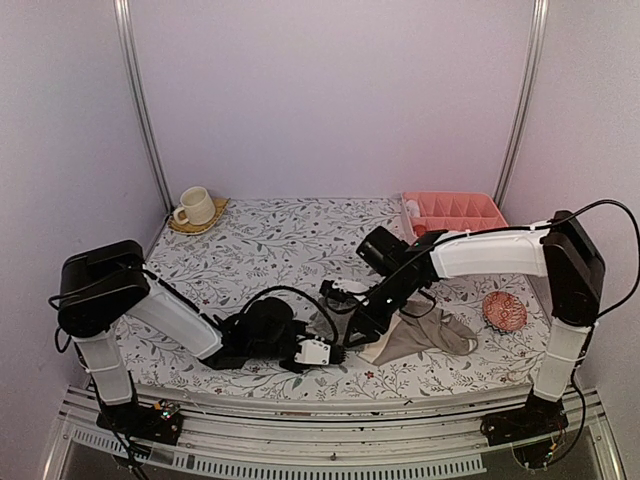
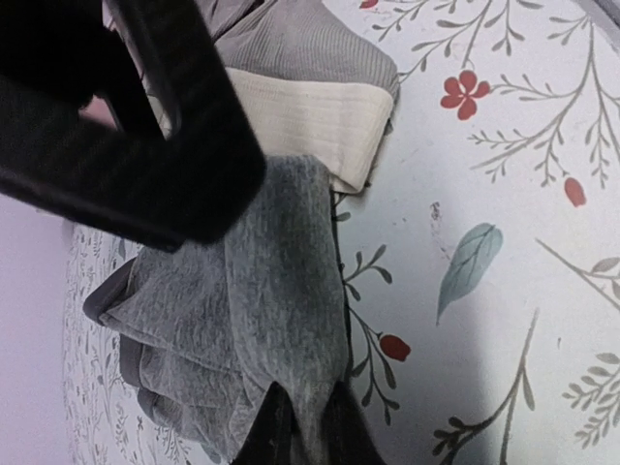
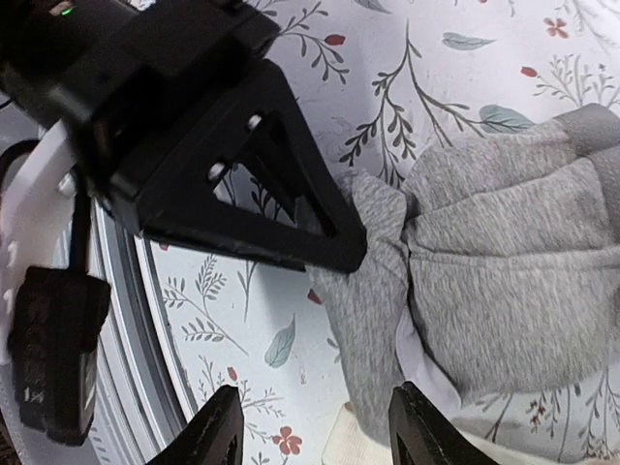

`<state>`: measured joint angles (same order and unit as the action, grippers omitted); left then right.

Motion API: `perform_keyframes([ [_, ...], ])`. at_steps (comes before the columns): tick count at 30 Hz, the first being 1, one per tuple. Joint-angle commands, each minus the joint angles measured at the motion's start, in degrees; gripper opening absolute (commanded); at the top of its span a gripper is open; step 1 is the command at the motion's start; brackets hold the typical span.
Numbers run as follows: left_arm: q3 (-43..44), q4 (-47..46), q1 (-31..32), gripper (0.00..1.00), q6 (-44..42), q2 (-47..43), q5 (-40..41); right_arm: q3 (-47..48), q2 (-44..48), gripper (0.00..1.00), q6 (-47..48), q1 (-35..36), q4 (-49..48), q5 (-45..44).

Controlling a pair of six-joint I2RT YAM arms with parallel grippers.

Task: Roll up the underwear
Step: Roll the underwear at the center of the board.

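The grey underwear [image 2: 242, 320] lies bunched and folded on the floral table, its white edging [image 3: 423, 366] showing in the right wrist view. My left gripper [image 2: 302, 426] is shut on one edge of it, with cloth pinched between the fingers. The taupe underwear [image 1: 425, 335] lies just beside it, its cream waistband [image 2: 310, 121] touching the grey cloth. My right gripper [image 3: 325, 431] hovers open over the near edge of the grey underwear, nothing between its fingers. Both grippers meet at the table's front centre, and the arms hide most of the grey underwear from above.
A pink knitted ball [image 1: 504, 312] sits at the right. A pink divided tray [image 1: 455, 212] stands at the back right, and a cream mug [image 1: 195, 207] on a coaster at the back left. The table's front rail [image 1: 330, 405] runs close in front of the grippers.
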<state>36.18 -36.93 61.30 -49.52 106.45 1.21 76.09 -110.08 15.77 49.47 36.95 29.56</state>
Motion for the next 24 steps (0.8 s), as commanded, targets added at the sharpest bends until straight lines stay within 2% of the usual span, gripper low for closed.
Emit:
perform_keyframes([
  [1, 3.2, 17.0, -3.0, 0.00, 5.5, -0.9, -8.6, -7.8, 9.8, 0.55, -4.8, 0.1, -8.7, -7.0],
  [8, 11.6, 30.9, -6.8, 0.00, 10.2, 1.0, -17.3, -22.8, 24.4, 0.68, -7.6, 0.2, -20.4, -18.5],
  [15, 19.8, 41.4, -11.5, 0.00, 14.8, 4.7, -26.2, -34.9, 35.5, 0.77, -2.6, 3.6, -34.6, -29.0],
  [18, 23.3, 45.7, -12.9, 0.00, 16.3, 5.6, -29.4, -37.7, 36.0, 0.78, 1.3, 6.9, -37.8, -34.9],
  [24, 29.6, 53.6, -15.2, 0.00, 17.8, 10.3, -33.8, -38.8, 30.2, 0.79, 8.3, 14.5, -42.8, -44.9],
])
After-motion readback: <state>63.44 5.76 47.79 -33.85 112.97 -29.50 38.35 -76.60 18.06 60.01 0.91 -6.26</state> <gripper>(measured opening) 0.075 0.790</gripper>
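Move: The grey underwear's near edge is already pinched at its left end in my left hand. Its middle lies about 4 cm ahead and 4 cm right of that hand, 1 cm lower. From my right hand, open above the roll's right end, that middle is some 3 cm ahead, 4 cm left and 5 cm down. The beige-banded underwear sits roughly 14 cm right and 3 cm ahead of my right hand. Keeping its pinch, my left hand rolls the near edge forward, away from my base, turning about 40 degrees top-over-forward while creeping about 3 cm ahead. My empty right hand opens wider and backs off right and up about 7 cm over the beige band, then eases slightly left, its fingers swinging forward some 40 degrees. ##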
